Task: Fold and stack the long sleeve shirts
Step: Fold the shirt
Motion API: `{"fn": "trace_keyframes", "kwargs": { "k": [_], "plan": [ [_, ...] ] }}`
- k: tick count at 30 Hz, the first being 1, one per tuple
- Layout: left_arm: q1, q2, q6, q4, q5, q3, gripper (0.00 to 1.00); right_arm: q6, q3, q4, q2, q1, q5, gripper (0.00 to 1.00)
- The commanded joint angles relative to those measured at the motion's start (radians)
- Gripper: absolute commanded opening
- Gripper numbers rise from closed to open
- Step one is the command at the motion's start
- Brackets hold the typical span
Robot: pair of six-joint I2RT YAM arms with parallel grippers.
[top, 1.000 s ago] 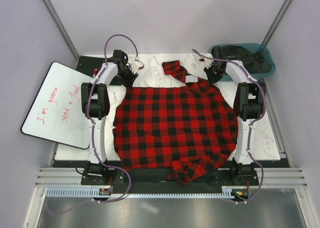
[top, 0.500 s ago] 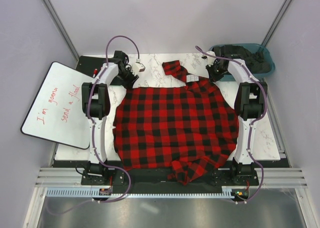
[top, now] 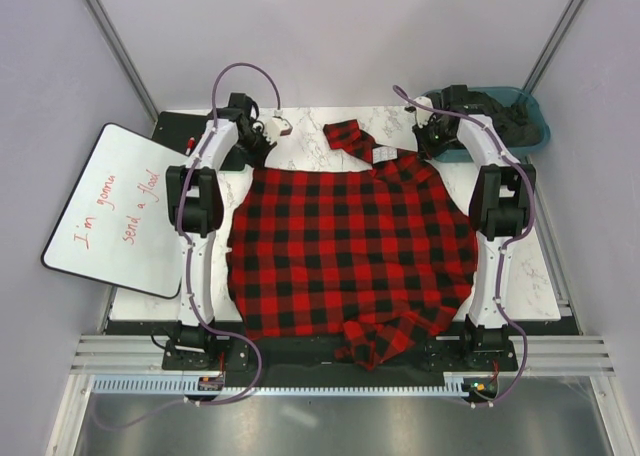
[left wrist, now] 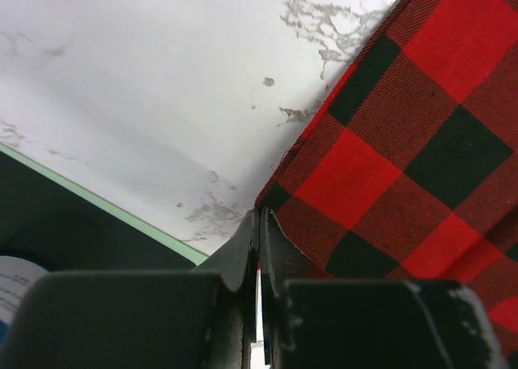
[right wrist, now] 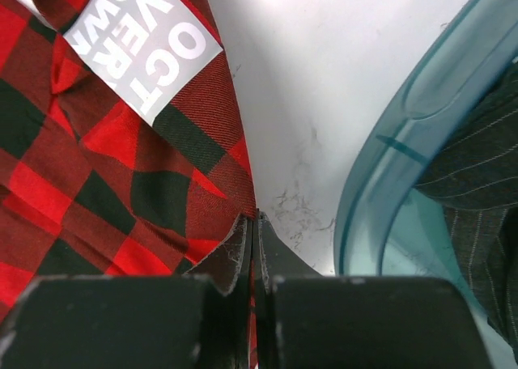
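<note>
A red-and-black check long sleeve shirt (top: 350, 246) lies spread across the table. One sleeve (top: 348, 136) lies bent at the far side, and another part (top: 385, 341) hangs over the near edge. My left gripper (top: 259, 160) is at the shirt's far left corner. In the left wrist view its jaws (left wrist: 261, 217) are shut, with the shirt's edge (left wrist: 380, 167) pinched at the tips. At the far right shoulder, my right gripper (top: 431, 154) (right wrist: 256, 220) is shut on red cloth beside the white neck label (right wrist: 146, 45).
A teal bin (top: 543, 133) (right wrist: 388, 159) holding dark striped clothes (top: 490, 111) stands at the far right, close to my right gripper. A whiteboard (top: 110, 211) with red writing leans off the left edge. Bare marble tabletop (left wrist: 162, 86) shows beyond the shirt.
My left gripper's jaws have gone from open to shut on the shirt's far left corner. Both wrists have shifted slightly upward. The shirt lies as before.
</note>
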Motion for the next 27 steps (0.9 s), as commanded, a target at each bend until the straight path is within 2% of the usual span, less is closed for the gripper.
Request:
{"fn": "trace_keyframes", "kwargs": {
  "k": [1, 8, 12, 27],
  "plan": [
    [-0.002, -0.063, -0.014, -0.026, 0.073, 0.058, 0.02, 0.019, 0.059, -0.015, -0.001, -0.017, -0.052, 0.00],
    [-0.001, -0.207, 0.011, -0.032, 0.094, -0.054, 0.02, 0.012, 0.053, -0.056, -0.041, -0.022, -0.095, 0.00],
    [0.005, -0.273, 0.017, -0.034, 0.104, -0.099, 0.02, -0.002, 0.016, -0.078, -0.089, -0.066, -0.127, 0.00],
    [0.007, -0.560, 0.063, -0.023, 0.145, -0.465, 0.02, -0.105, -0.162, -0.216, -0.300, -0.097, -0.217, 0.00]
  ]
}}
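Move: Each of my hands already pinches a far corner of the shirt, and the near edge it will be folded to runs some 42 cm straight back from each, a few centimetres lower. The black mat is about 7 cm ahead and 15 cm left of my left hand. From my right hand, the blue bin lies some 9 cm ahead and 17 cm right, and the printed patch about 11 cm left and level with it. My left hand leads, lifting its pinched corner about 9 cm off the table and then drawing it back as far, towards the near edge of the shirt. My right hand almost waits with its corner, easing 2 cm to the right, then follows up and back by some 5 cm each. Both grippers stay shut on the cloth. ##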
